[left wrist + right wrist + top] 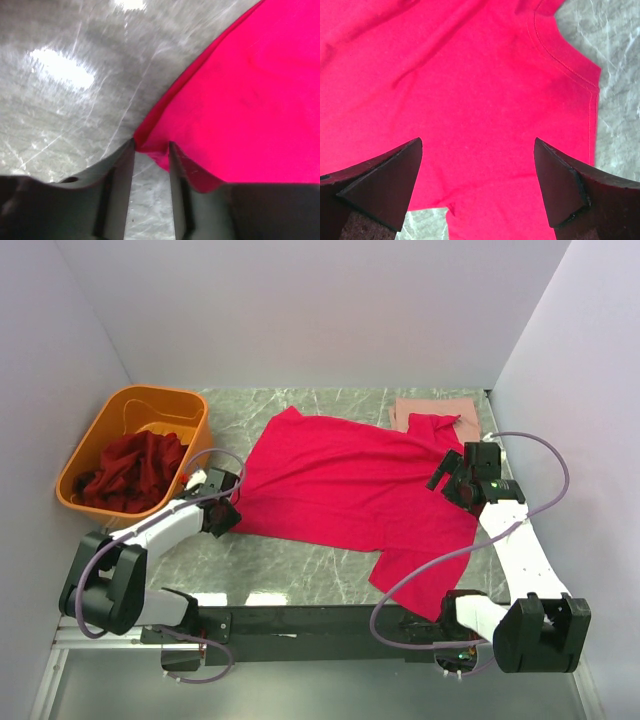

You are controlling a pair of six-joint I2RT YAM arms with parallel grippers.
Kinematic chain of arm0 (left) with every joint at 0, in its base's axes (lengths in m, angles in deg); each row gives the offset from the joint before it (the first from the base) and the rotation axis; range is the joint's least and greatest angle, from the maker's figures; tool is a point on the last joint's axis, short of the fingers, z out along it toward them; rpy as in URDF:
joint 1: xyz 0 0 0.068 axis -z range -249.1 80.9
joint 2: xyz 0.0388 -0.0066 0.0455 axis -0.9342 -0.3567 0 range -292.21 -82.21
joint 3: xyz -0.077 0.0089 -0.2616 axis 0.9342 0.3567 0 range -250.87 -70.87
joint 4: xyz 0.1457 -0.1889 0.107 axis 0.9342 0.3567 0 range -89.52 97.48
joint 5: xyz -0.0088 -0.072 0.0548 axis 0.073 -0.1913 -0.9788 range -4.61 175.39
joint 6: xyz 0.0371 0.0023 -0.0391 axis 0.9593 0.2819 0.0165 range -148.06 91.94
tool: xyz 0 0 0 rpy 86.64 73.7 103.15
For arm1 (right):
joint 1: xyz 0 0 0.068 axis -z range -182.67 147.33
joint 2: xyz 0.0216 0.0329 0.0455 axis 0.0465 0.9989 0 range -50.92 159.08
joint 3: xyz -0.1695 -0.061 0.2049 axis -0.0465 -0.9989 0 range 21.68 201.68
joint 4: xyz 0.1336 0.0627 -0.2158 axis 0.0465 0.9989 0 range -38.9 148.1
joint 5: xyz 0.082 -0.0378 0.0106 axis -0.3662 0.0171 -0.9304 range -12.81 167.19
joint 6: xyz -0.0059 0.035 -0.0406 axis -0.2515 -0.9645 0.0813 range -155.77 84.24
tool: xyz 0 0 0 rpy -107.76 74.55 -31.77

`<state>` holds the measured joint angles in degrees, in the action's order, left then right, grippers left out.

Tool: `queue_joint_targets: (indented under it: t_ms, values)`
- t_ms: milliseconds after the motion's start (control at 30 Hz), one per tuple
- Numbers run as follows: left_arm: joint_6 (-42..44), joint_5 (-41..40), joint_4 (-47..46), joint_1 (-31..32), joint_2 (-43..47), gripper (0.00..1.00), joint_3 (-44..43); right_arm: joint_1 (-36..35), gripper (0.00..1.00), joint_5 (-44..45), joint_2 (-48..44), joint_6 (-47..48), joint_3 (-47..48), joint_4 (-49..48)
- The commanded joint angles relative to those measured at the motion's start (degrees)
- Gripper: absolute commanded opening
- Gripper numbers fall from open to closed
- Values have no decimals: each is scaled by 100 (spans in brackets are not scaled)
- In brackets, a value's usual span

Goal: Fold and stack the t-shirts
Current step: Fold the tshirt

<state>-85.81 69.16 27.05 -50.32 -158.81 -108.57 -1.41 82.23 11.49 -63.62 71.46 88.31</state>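
A bright crimson-pink t-shirt point(350, 480) lies spread across the marble table point(290, 565). My left gripper point(228, 506) is at its left edge. In the left wrist view its jaws point(151, 145) stand narrowed with a gap still between them, and the shirt's corner point(240, 100) bunches between the tips. My right gripper point(445, 478) hangs over the shirt's right side, near the collar. It is wide open point(477, 145) above flat red cloth point(470, 75), holding nothing. A pale salmon-pink t-shirt point(437, 410) lies folded at the back right, partly under the crimson one.
An orange plastic tub point(150, 396) at the back left holds crumpled dark maroon-red t-shirts point(130, 472). White walls close in the table on three sides. Purple cables loop from both arms, and the black base rail point(300, 620) runs along the near edge.
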Motion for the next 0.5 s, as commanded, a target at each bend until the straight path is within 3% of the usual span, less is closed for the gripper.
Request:
queue_joint_targets:
  t_ms: [0, 167, 233, 433, 467]
  values:
    - [-60, 163, -81, -50, 83, 33, 183, -3, 98, 85, -1, -71, 49, 172]
    - [-95, 164, 41, -50, 66, 20, 297, -3, 98, 208, 69, -36, 137, 348]
    - [-113, 146, 68, -50, 57, 1, 315, -3, 98, 208, 78, -9, 146, 366]
    - [27, 173, -90, -42, 268, 1, 306, -99, 97, 86, 43, -26, 76, 611]
    - [89, 147, -143, -42, 312, 1, 272, -491, 97, 42, 43, -53, -20, 664]
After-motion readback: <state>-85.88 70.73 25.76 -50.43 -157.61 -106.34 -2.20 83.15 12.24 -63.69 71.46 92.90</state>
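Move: The near left corner of the spread red t-shirt lies between the left hand's fingertips, about 1 cm below the hand point. The orange bin stands some 15 cm ahead of that hand and 22 cm to its left. The right hand, empty and open, has the shirt's near sleeve about 12 cm back, 1 cm left and 13 cm below; the folded pink t-shirt lies 21 cm ahead and 2 cm right of it. Left fingers shut and pinch the red corner almost in place; the open right hand eases back and down 2 cm. ##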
